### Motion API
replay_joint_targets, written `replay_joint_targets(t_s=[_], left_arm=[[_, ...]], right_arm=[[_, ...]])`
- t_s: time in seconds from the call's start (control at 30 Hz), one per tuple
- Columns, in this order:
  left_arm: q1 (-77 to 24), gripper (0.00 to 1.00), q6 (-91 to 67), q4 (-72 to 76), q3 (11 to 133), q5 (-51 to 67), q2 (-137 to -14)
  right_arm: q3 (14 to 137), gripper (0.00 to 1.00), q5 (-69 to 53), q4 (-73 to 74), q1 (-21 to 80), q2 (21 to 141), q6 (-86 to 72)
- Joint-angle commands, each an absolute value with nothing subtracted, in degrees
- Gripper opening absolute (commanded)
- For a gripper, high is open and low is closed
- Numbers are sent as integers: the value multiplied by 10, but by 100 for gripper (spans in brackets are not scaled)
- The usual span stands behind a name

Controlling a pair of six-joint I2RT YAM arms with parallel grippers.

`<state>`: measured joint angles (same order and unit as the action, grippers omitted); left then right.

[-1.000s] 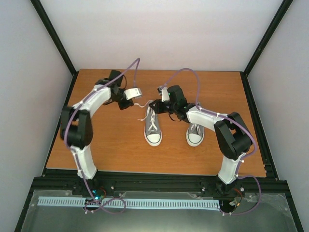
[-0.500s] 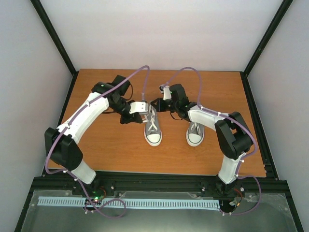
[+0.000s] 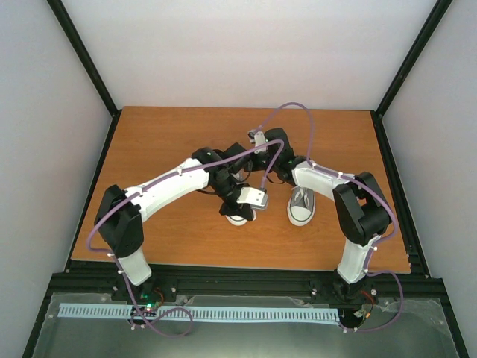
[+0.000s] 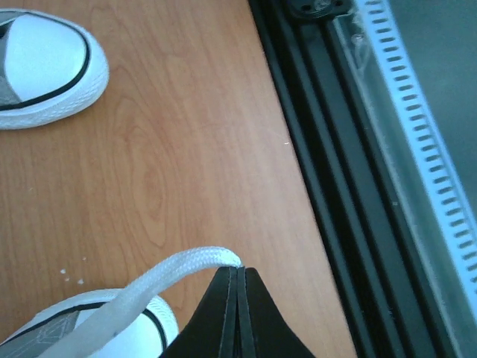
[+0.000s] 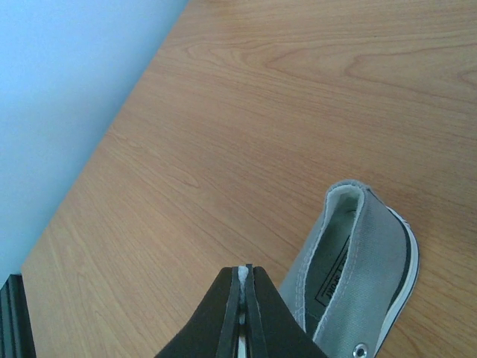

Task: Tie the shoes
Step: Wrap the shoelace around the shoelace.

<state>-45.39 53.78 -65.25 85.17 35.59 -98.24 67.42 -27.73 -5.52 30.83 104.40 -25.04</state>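
Note:
Two grey shoes with white toe caps stand side by side on the wooden table. My left arm covers most of the left shoe (image 3: 237, 218); the right shoe (image 3: 301, 205) is in plain sight. The left gripper (image 3: 253, 206) hangs over the left shoe's toe. In the left wrist view this gripper (image 4: 237, 267) is shut on a white lace (image 4: 168, 274) that arches up from the toe cap (image 4: 145, 328). The right gripper (image 3: 244, 158) sits by that shoe's heel. Its jaws (image 5: 244, 274) are shut on a bit of white lace, beside a grey heel opening (image 5: 350, 276).
The table's black front rail (image 4: 313, 149) runs close beside the left gripper. The other shoe's toe (image 4: 45, 67) shows at the upper left of the left wrist view. A pale wall (image 5: 67, 89) bounds the table's far left side. Purple cables loop above both arms.
My left arm has swung from the back left across the left shoe to its toe, carrying the lace towards the front edge. The right arm has hardly moved.

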Motion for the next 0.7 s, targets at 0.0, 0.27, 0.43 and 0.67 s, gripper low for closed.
replay_joint_targets(t_s=[0.0, 0.27, 0.43, 0.67], left_arm=[[-454, 1, 516, -550, 829, 330, -996], [-458, 9, 441, -453, 835, 288, -1050], [-458, 32, 413, -465, 858, 274, -1039], [-449, 49, 436, -580, 906, 302, -998]], right_arm=[[696, 3, -297, -55, 306, 1053, -234], [701, 3, -301, -50, 306, 1057, -228], [704, 3, -302, -45, 305, 1061, -222], [709, 3, -313, -47, 305, 1070, -220]])
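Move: The left hand, already pinching one shoelace end, takes it to a spot beside the laced shoe's toe, about 6 cm ahead, 3 cm right and 5 cm down. The laced shoe's middle lies some 14 cm ahead, 2 cm left and 13 cm below; the other shoe's middle is about 12 cm ahead, 20 cm right, equally low. The lace pinched in the right hand is roughly 20 cm ahead, 2 cm right, about level in height. From the right hand, the spot is some 14 cm back, 1 cm right and 4 cm lower. Forward and down by about 5 cm each, drifting some 3 cm right, the left hand brings its shoelace end back towards the right hand and beside the toe of the laced shoe, turning about 10 degrees counter-clockwise. Its fingers then open about halfway, let go of the lace, and the hand lifts a couple of centimetres. The right hand stays put, still pinching its own lace above the shoe. ##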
